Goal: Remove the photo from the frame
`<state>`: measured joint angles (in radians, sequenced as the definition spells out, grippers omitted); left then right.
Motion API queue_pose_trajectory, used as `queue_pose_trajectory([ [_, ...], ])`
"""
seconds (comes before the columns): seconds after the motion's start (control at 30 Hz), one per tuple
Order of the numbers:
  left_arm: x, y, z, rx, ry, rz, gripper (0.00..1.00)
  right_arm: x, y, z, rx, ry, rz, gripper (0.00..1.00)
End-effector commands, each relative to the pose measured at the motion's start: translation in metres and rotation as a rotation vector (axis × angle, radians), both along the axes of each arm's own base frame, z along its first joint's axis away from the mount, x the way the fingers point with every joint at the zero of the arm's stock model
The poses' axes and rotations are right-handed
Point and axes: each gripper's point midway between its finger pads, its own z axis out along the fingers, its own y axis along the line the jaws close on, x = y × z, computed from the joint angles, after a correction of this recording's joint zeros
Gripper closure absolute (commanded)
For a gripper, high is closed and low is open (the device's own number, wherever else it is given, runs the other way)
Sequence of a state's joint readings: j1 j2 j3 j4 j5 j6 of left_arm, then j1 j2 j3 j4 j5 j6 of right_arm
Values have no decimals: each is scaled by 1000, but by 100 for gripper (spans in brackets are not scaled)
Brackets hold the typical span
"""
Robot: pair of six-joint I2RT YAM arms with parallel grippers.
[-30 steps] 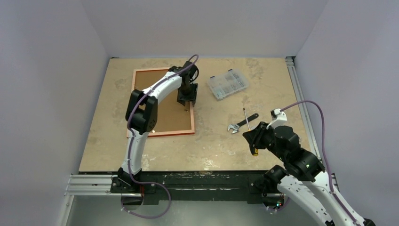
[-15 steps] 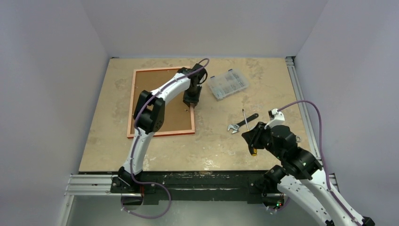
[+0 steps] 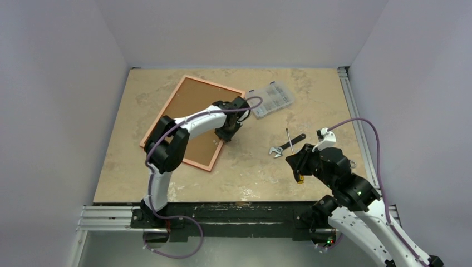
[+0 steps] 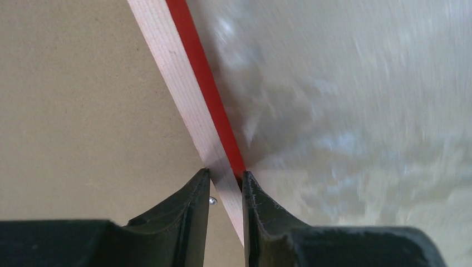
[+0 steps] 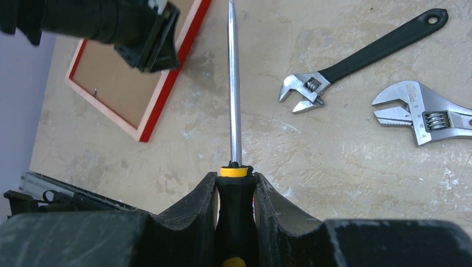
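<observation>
The frame [image 3: 197, 165] lies face down and slanted on the table, showing its pale back rim and red outer edge [image 4: 197, 61]. Inside it sits the photo, of which only the brown board back [image 3: 195, 100] shows; the picture side is hidden. My left gripper [image 3: 227, 133] is shut on the frame's right rail [image 4: 178, 83], one finger on the board side and one on the red outer side [image 4: 225, 177]. My right gripper [image 5: 235, 178] hovers at the right, shut on the black-and-yellow handle of a screwdriver [image 5: 234, 83] whose shaft points toward the back of the table.
A clear plastic parts box [image 3: 270, 99] sits just beyond the frame's far right corner. An adjustable wrench with a black handle [image 5: 362, 61] lies right of the frame, and a second silver wrench [image 5: 423, 111] lies beside it. Walls enclose the table on three sides.
The left gripper's jaws have closed onto the frame's right rail. The frame has swung clockwise from square with the table to a slant. The right arm has barely moved.
</observation>
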<state>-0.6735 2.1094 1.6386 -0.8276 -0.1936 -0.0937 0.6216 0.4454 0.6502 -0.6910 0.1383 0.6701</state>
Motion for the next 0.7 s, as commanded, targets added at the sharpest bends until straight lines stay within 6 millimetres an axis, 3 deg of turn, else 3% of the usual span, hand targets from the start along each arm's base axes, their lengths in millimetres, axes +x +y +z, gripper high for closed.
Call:
queue_pose_trajectory([
  [0.0, -43, 11, 0, 69, 32, -277, 100, 5, 6, 16, 38, -64, 17, 100],
  [0.17, -68, 44, 18, 178, 36, -282, 100, 3, 7, 17, 44, -65, 26, 100],
  [0.37, -74, 83, 28, 335, 9, -164, 98, 4, 9, 14, 49, -65, 31, 100],
  [0.4, -76, 88, 30, 348, 4, -146, 94, 4, 9, 15, 46, -61, 30, 100],
  [0.53, -79, 98, 42, 321, -59, -47, 63, 3, 9, 13, 52, -59, 34, 100],
  [0.67, -78, 70, 65, 129, -96, 14, 47, 5, 8, 15, 45, -65, 27, 100],
])
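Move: The left hand is already pinching the long right-hand rim of the photo frame, which lies face down. The frame's middle is about 16 cm to this hand's left and 11 cm farther out, with a metal tab just 3 cm to its left. The clear storage box stands roughly 27 cm to its right and 23 cm ahead, against the frame's far right corner. From the right hand, the frame's middle is some 50 cm left, 26 cm ahead and 15 cm lower. Keeping its pinch on the right-hand rim, the left hand drags the frame round on the table, first quickly back towards the base, then mostly left, about 9 cm each way, while the wrist rolls some 15 degrees, left side rising. At the end the fingers open, let go of the rim and lift about 2 cm. The right hand holds the screwdriver still. ##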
